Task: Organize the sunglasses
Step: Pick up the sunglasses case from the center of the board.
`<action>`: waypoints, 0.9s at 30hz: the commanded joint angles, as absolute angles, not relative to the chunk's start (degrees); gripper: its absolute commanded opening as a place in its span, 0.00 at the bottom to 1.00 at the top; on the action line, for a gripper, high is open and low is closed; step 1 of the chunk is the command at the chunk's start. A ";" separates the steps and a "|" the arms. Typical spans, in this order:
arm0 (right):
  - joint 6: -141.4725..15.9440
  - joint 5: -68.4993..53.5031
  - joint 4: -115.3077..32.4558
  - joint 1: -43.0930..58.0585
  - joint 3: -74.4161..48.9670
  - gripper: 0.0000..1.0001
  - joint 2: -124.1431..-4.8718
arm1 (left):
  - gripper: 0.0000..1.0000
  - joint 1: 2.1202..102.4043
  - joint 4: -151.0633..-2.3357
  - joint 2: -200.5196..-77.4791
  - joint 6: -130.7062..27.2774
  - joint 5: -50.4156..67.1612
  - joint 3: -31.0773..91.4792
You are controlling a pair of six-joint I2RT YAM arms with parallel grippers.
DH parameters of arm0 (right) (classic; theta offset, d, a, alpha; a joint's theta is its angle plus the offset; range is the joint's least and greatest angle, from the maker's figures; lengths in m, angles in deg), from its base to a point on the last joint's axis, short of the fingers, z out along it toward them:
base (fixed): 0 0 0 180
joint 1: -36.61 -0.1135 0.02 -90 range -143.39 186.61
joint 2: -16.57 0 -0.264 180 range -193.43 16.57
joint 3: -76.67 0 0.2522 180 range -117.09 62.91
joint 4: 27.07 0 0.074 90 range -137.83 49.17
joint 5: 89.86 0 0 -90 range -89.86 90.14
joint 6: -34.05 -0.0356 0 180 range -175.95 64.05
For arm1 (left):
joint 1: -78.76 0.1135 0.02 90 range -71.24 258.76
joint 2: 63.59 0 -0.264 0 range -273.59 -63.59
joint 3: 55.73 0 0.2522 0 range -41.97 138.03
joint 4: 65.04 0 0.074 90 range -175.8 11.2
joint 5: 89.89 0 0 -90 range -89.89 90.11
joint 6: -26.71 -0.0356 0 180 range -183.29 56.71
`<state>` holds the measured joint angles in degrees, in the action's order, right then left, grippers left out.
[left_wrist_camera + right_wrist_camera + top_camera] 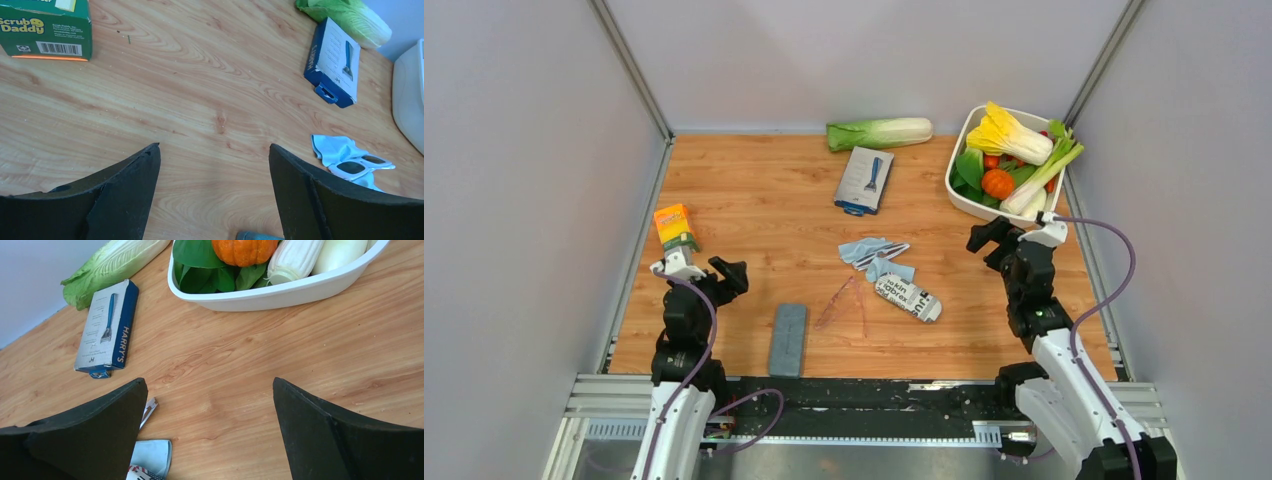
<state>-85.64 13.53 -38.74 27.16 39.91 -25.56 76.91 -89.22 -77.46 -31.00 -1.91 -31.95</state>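
Observation:
The sunglasses [844, 301], thin-framed with pink-purple lenses, lie on the wooden table just right of the closed grey-blue case [788, 338]. They show only in the top view. The tip of the case shows at the bottom edge of the left wrist view [256, 235]. My left gripper [732, 273] is open and empty, above bare wood left of the case [215, 146]. My right gripper [990, 238] is open and empty, above bare wood near the white tub [210, 380]. Both are well apart from the sunglasses.
A light blue cloth [871, 257] with a white-framed pair of glasses [360, 165] on it lies behind the sunglasses, and a printed tube [908, 297] lies to their right. A razor box [864, 180], a cabbage [879, 133], a vegetable tub [957, 196] and a Scrub Daddy box [675, 227] stand around.

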 commanded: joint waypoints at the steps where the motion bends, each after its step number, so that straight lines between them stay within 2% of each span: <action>1: -87.32 14.56 -39.25 27.29 36.55 1.00 -26.67 | 0.88 76.83 -87.24 -77.48 -30.51 -1.82 -31.07; 3: -88.38 14.73 -39.60 27.29 36.10 1.00 -26.76 | 0.88 76.83 -86.80 -77.74 -31.04 -0.60 -31.07; 8: -85.57 9.38 -37.23 27.21 36.28 1.00 -27.45 | 0.88 76.83 -75.84 -78.62 -31.57 13.27 -33.70; 14: -81.09 -3.19 -42.57 26.42 29.53 1.00 -37.37 | 0.85 73.60 -78.27 -91.15 -29.28 11.28 -28.36; 17: -80.03 -4.34 -43.73 24.23 27.06 1.00 -42.04 | 0.85 63.85 -85.80 -99.51 -30.42 1.21 -19.93; 18: -79.68 -4.25 -43.99 23.26 26.62 1.00 -43.27 | 0.85 57.29 -88.10 -101.19 -31.21 -7.01 -15.64; 21: -78.98 -3.11 -43.91 20.71 25.91 1.00 -45.21 | 0.85 48.37 -99.32 -110.14 -30.87 -20.24 -7.54; 27: -78.19 -3.99 -42.42 19.47 27.22 1.00 -43.55 | 0.86 35.99 -113.68 -120.53 -28.41 -28.79 1.27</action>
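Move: From the open left hand, the grey-blue sunglasses case lies about 9 cm right and 12 cm back, 10 cm below; the pink sunglasses are some 21 cm right and 4 cm back, 11 cm below. From the open right hand, the white sunglasses lie roughly 18 cm left and 3 cm ahead, 14 cm below, with the printed can about 12 cm left and 7 cm back, 13 cm below. Open left hand sweeps some 13 cm right, rising; open right goes 9 cm left, sinking, towards the white sunglasses. ##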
